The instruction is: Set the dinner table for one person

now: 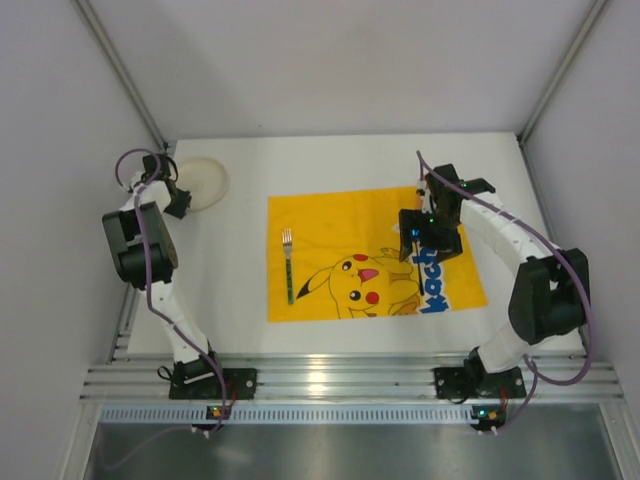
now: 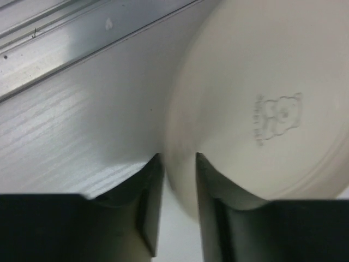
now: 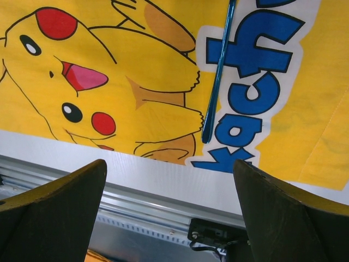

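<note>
A cream plate (image 1: 203,181) lies at the back left of the white dinner table (image 1: 330,160). My left gripper (image 1: 174,196) sits at its left edge. In the left wrist view the plate (image 2: 256,82) rim runs between the two fingers, and my left gripper (image 2: 179,158) is closing on it. On the left part of the yellow cartoon mat (image 1: 320,225) lies a fork (image 1: 287,265). Over the mat's right side my right gripper (image 1: 427,243) hovers open and empty. The right wrist view shows my right gripper (image 3: 169,164) short of a blue-handled utensil (image 3: 218,71) lying on the mat (image 3: 305,136).
An aluminium rail (image 1: 330,380) runs along the table's near edge, with both arm bases bolted to it. White walls with metal posts close in the left, right and back. The plate (image 2: 256,82) bears a small embossed bear mark.
</note>
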Motion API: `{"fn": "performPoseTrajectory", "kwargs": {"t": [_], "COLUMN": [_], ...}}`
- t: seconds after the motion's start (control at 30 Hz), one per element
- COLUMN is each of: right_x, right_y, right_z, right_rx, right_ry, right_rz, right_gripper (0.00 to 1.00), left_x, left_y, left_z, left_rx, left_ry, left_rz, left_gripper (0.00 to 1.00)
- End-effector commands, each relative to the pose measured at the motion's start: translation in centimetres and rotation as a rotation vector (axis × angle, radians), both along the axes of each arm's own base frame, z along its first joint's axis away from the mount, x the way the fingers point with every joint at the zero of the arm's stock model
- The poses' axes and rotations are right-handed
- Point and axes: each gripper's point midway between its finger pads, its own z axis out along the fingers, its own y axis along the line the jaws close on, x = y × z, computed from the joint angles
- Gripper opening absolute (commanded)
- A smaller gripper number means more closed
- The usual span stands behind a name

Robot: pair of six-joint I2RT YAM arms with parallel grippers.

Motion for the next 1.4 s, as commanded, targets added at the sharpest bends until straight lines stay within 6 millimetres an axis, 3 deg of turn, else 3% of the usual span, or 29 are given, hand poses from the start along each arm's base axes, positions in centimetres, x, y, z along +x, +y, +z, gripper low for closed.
{"fn": "performPoseTrajectory", "kwargs": {"t": [0.0,0.1,0.23,0.37,0.5,0.53,0.6,0.63,0.7,0.77,0.8,0.83,0.9,0.93,1.0,1.03,1.2,1.37], "right_x": [1.2,1.3,1.3,1.5,2.1,2.2,2.8,2.9,3.0,2.6,2.4,2.0,1.1,0.7,-0.4,-0.9,-3.9,-6.9], "right_y": [-0.2,-0.2,-0.1,0.1,0.7,0.8,1.4,1.5,1.7,1.7,1.7,1.7,1.5,1.3,1.0,0.8,-0.1,-1.1], "right_z": [0.4,0.3,0.3,1.0,2.7,3.2,5.5,6.2,8.6,10.0,10.3,10.1,10.0,9.8,9.5,9.4,9.6,9.2], "right_rx": [-0.001,0.001,0.007,0.029,0.070,0.085,0.133,0.150,0.188,0.215,0.222,0.223,0.226,0.224,0.222,0.223,0.227,0.224], "right_ry": [-0.032,-0.029,-0.032,-0.061,-0.134,-0.155,-0.259,-0.287,-0.385,-0.436,-0.445,-0.442,-0.434,-0.428,-0.424,-0.421,-0.442,-0.444], "right_rz": [0.002,0.004,0.007,0.009,0.012,0.004,0.005,-0.006,-0.014,-0.028,-0.029,-0.030,-0.033,-0.034,-0.042,-0.050,-0.070,-0.091], "right_gripper": [1.00,1.00,1.00,1.00,1.00,1.00,1.00,1.00,1.00,1.00,1.00,1.00,1.00,1.00,1.00,1.00,1.00,1.00], "left_x": [1.9,2.4,2.7,3.3,4.3,4.5,4.2,4.0,3.3,2.2,1.6,0.3,-1.6,-3.3,-5.6,-7.0,-12.1,-15.7], "left_y": [0.4,0.1,-0.6,-2.4,-7.5,-10.1,-12.7,-15.3,-18.2,-23.3,-25.0,-28.3,-31.6,-34.7,-37.0,-39.2,-42.8,-42.6], "left_z": [-0.4,-0.3,1.0,4.3,7.9,9.3,10.9,12.3,13.5,15.1,15.1,15.6,14.7,14.5,12.5,12.2,8.5,4.8], "left_rx": [-0.020,-0.036,-0.020,0.002,-0.027,-0.047,-0.026,-0.007,0.019,0.013,-0.002,-0.020,-0.046,-0.053,-0.074,-0.084,-0.098,-0.096], "left_ry": [-0.043,-0.056,-0.067,-0.127,-0.223,-0.255,-0.270,-0.280,-0.271,-0.293,-0.291,-0.295,-0.269,-0.262,-0.209,-0.208,-0.100,-0.003], "left_rz": [0.024,0.012,-0.046,-0.174,-0.428,-0.511,-0.607,-0.669,-0.760,-0.875,-0.909,-0.974,-1.039,-1.099,-1.134,-1.180,-1.272,-1.265], "left_gripper": [0.30,0.00,0.00,0.00,0.00,0.00,0.00,0.00,0.00,0.00,0.00,0.00,0.00,0.00,0.00,0.00,0.00,0.00]}}
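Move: The white plate's middle is about 11 cm ahead of my left hand and 6 cm to its right, a couple of centimetres below it, and the near rim lies between my parted fingers. The fork is some 31 cm right and 22 cm back. The yellow mat's middle is about 58 cm right and 17 cm back. From my raised right hand the plate lies roughly 67 cm left, 25 cm ahead and 8 cm lower. I ease my left hand 2 cm forward as the fingers shut on the plate's near rim, then lift and swing it some 43 cm right, in an arc about 13 cm high, turning 75 degrees clockwise. Past the fork I draw back about 15 cm and sink over the mat, still pinching the rim. My empty, open right hand rises about 10 cm, its fingers tilting forward 25 degrees, then draws back 5 cm. ##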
